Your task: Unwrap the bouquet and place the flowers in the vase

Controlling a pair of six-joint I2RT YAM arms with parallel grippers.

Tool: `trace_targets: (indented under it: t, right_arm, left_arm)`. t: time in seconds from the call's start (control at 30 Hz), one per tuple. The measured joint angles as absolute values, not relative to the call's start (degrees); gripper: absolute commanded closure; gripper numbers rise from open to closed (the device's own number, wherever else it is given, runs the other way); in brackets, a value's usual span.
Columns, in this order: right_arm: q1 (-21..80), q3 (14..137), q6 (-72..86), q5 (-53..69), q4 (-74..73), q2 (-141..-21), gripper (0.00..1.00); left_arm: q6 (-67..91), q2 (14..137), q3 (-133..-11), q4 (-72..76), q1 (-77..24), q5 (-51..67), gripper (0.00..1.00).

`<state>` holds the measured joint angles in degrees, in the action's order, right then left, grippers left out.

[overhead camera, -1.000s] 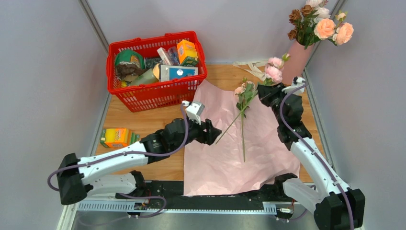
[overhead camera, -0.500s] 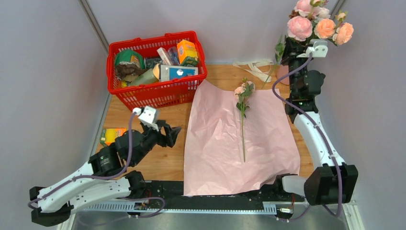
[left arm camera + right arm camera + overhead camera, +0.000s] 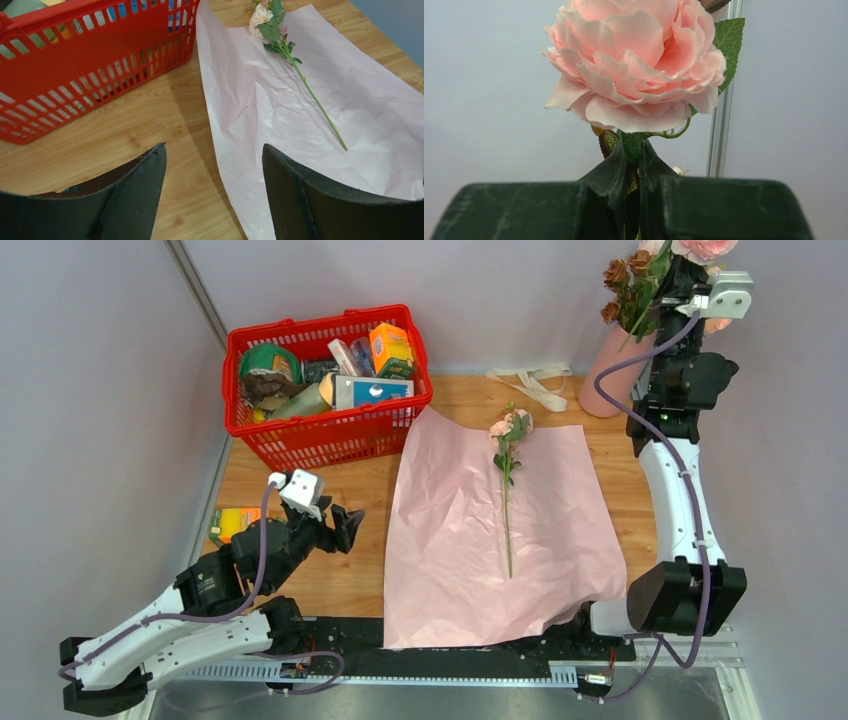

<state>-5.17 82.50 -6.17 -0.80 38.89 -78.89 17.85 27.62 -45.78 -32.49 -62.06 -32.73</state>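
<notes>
The bouquet is undone. Its pink paper (image 3: 470, 550) lies flat on the table, and one long-stemmed rose (image 3: 507, 490) lies on it. The salmon-pink vase (image 3: 610, 370) stands at the back right with brownish blooms and leaves (image 3: 625, 285) in it. High above and just right of the vase, my right gripper (image 3: 683, 268) is shut on the stem of a big pink rose (image 3: 639, 60), just under the bloom, seen in the right wrist view at the gripper (image 3: 635, 147). My left gripper (image 3: 345, 525) hangs open and empty over the wood left of the paper (image 3: 310, 95). In the left wrist view the left gripper (image 3: 214, 147) faces the lying rose (image 3: 300, 75).
A red basket (image 3: 300, 445) full of groceries stands at the back left, close ahead of my left gripper as the basket (image 3: 100, 60). An orange and green box (image 3: 232, 524) lies at the left edge. A cream ribbon (image 3: 535, 382) lies behind the paper. Grey walls close in on both sides.
My right arm has lifted the pink rose from over the paper up to above the vase. My left arm has drawn back to the near left, jaws still open.
</notes>
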Motion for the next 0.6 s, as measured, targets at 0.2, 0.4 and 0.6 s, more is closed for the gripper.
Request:
trace_targets:
  t: [0.2, 0.4, 0.6]
  right_arm:
    - [-6.42, 87.13, -8.38, -0.51, 40.82, -84.20, 0.95]
    - [-8.19, 90.74, -9.17, -0.51, 41.17, -89.95, 0.95]
    - [-8.88, 93.69, -9.08, -0.51, 41.58, -93.45, 0.95]
  left_arm:
    - [17.87, 27.64, -45.78, -32.73, -62.06, -32.23, 0.22]
    - [17.78, 27.66, -45.78, -33.21, -62.06, -32.21, 0.22]
    - [17.72, 28.60, -45.78, -33.41, -62.06, -32.21, 0.22]
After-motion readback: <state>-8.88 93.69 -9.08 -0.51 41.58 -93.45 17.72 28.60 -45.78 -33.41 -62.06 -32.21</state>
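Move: The right hand already holds a pink flower upright. The vase stands about 10 cm ahead and 4 cm to its right, its middle some 44 cm below and its mouth about 30 below. The brown roses in it are about 10 cm ahead, 5 left and 12 below. The white ribbon lies on the table roughly 13 cm ahead, 15 left. From the left hand, the vase is about 35 cm ahead, 57 to the right and 13 below. Still pinching the stem just under the bloom, the right hand carries the flower forward about 7 cm and some 4 cm to its right, bringing it over the vase. It stays nearly level, turns slightly clockwise and slows at the end, fingers shut throughout. ##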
